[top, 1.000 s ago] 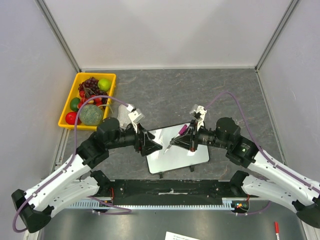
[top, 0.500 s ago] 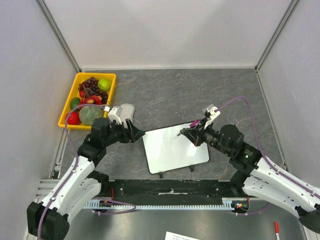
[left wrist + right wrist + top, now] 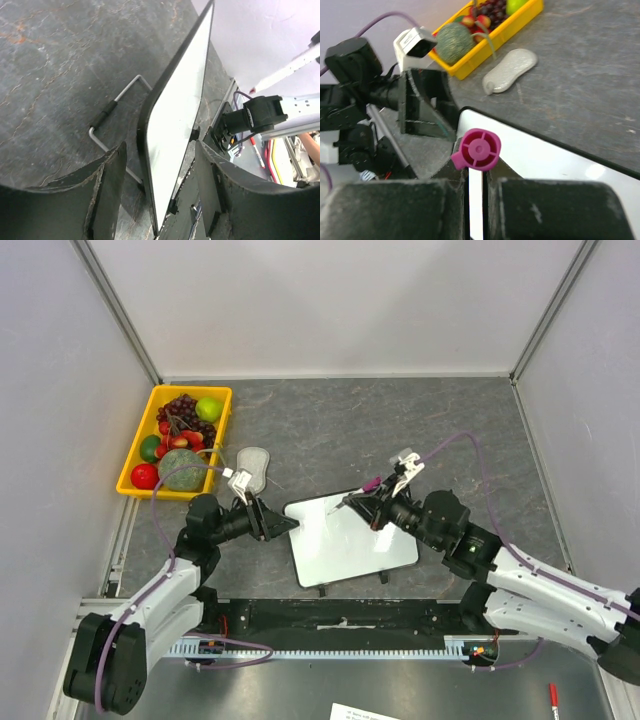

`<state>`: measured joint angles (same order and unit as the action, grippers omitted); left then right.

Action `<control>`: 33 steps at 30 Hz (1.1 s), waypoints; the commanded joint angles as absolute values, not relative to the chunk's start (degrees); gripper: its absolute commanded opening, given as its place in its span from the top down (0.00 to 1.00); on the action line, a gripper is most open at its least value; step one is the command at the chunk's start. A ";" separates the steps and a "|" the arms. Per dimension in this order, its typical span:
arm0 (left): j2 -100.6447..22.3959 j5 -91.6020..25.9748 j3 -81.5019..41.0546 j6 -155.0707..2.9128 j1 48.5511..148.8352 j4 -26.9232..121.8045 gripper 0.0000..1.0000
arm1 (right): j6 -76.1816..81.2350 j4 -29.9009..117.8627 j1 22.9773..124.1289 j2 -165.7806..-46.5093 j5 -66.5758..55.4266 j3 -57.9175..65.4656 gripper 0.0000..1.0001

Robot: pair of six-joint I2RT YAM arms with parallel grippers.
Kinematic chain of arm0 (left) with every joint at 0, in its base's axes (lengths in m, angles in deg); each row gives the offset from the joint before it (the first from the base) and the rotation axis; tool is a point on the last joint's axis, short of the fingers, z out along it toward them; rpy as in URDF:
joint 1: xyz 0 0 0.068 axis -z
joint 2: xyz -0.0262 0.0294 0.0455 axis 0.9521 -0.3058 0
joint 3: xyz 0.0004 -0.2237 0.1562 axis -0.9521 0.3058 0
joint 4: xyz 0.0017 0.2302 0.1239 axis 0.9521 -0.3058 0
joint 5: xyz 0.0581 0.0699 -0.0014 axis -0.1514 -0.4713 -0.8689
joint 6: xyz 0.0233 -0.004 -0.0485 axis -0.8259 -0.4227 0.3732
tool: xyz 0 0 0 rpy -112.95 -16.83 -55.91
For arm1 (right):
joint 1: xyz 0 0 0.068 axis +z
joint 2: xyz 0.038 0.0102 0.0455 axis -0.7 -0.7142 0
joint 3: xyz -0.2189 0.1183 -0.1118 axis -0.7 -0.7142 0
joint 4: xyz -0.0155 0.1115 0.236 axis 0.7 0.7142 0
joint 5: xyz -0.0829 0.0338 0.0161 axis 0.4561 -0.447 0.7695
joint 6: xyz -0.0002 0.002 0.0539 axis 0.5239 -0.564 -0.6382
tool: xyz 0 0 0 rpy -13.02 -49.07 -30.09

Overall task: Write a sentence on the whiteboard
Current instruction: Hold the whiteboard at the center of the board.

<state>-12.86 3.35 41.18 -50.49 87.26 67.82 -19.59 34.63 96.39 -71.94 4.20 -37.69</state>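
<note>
The whiteboard (image 3: 352, 542) lies tilted on the table's middle, black-framed, and no sentence shows on its blank face. My left gripper (image 3: 284, 523) is at its left edge. In the left wrist view the left gripper (image 3: 160, 150) is open, its fingers (image 3: 112, 172) either side of the whiteboard (image 3: 177, 115) edge with gaps on both sides. My right gripper (image 3: 378, 507) is over the board's upper part, shut on a magenta marker (image 3: 360, 494) whose tip points down-left at the board. In the right wrist view the marker's cap end (image 3: 480, 148) sticks out above the right gripper (image 3: 476, 172).
A yellow bin of fruit (image 3: 175, 440) stands at the back left. A grey oval eraser pad (image 3: 251, 468) lies between it and the board. The board's wire stand (image 3: 115, 102) rests on the table. A red pen (image 3: 551, 695) and a paper sheet (image 3: 365, 712) lie below the arm bases.
The left gripper drew back off the board, then came in to straddle its left edge, jaws narrowing. The right gripper carried the marker from mid-board up towards the top edge.
</note>
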 commanded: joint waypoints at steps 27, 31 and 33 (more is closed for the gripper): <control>-15.31 11.75 44.83 -55.32 86.87 78.91 0.98 | -10.35 8.76 117.99 -86.76 35.80 -40.31 1.00; -15.14 12.10 44.91 -55.23 86.87 78.91 0.98 | -9.03 6.21 119.31 -87.73 39.85 -41.01 1.00; -15.22 12.36 45.09 -55.14 86.87 79.44 0.98 | -8.77 5.42 119.48 -88.34 40.91 -41.10 1.00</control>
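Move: The whiteboard's left edge, tilted up on its stand, already runs between the left hand's open fingers, the part to be gripped about 2 cm back and 2 cm right. From there the board's middle lies roughly 14 cm right, 4 cm back and 4 cm lower; the grey eraser some 17 cm ahead, 11 cm left. For the marker-holding right hand, the board's upper left part is about 11 cm left, 1 cm back and 11 cm below; its middle 4 cm back, straight below. Easing back about 2 cm and slightly right while yawing some 10 degrees clockwise, the left hand shuts its fingers and pinches the whiteboard's left edge. The right hand, still holding the marker, sweeps about 6 cm left with a little back, then sinks some 2 cm and tips its fingers down slightly, bringing the pen over the upper left part of the board. ##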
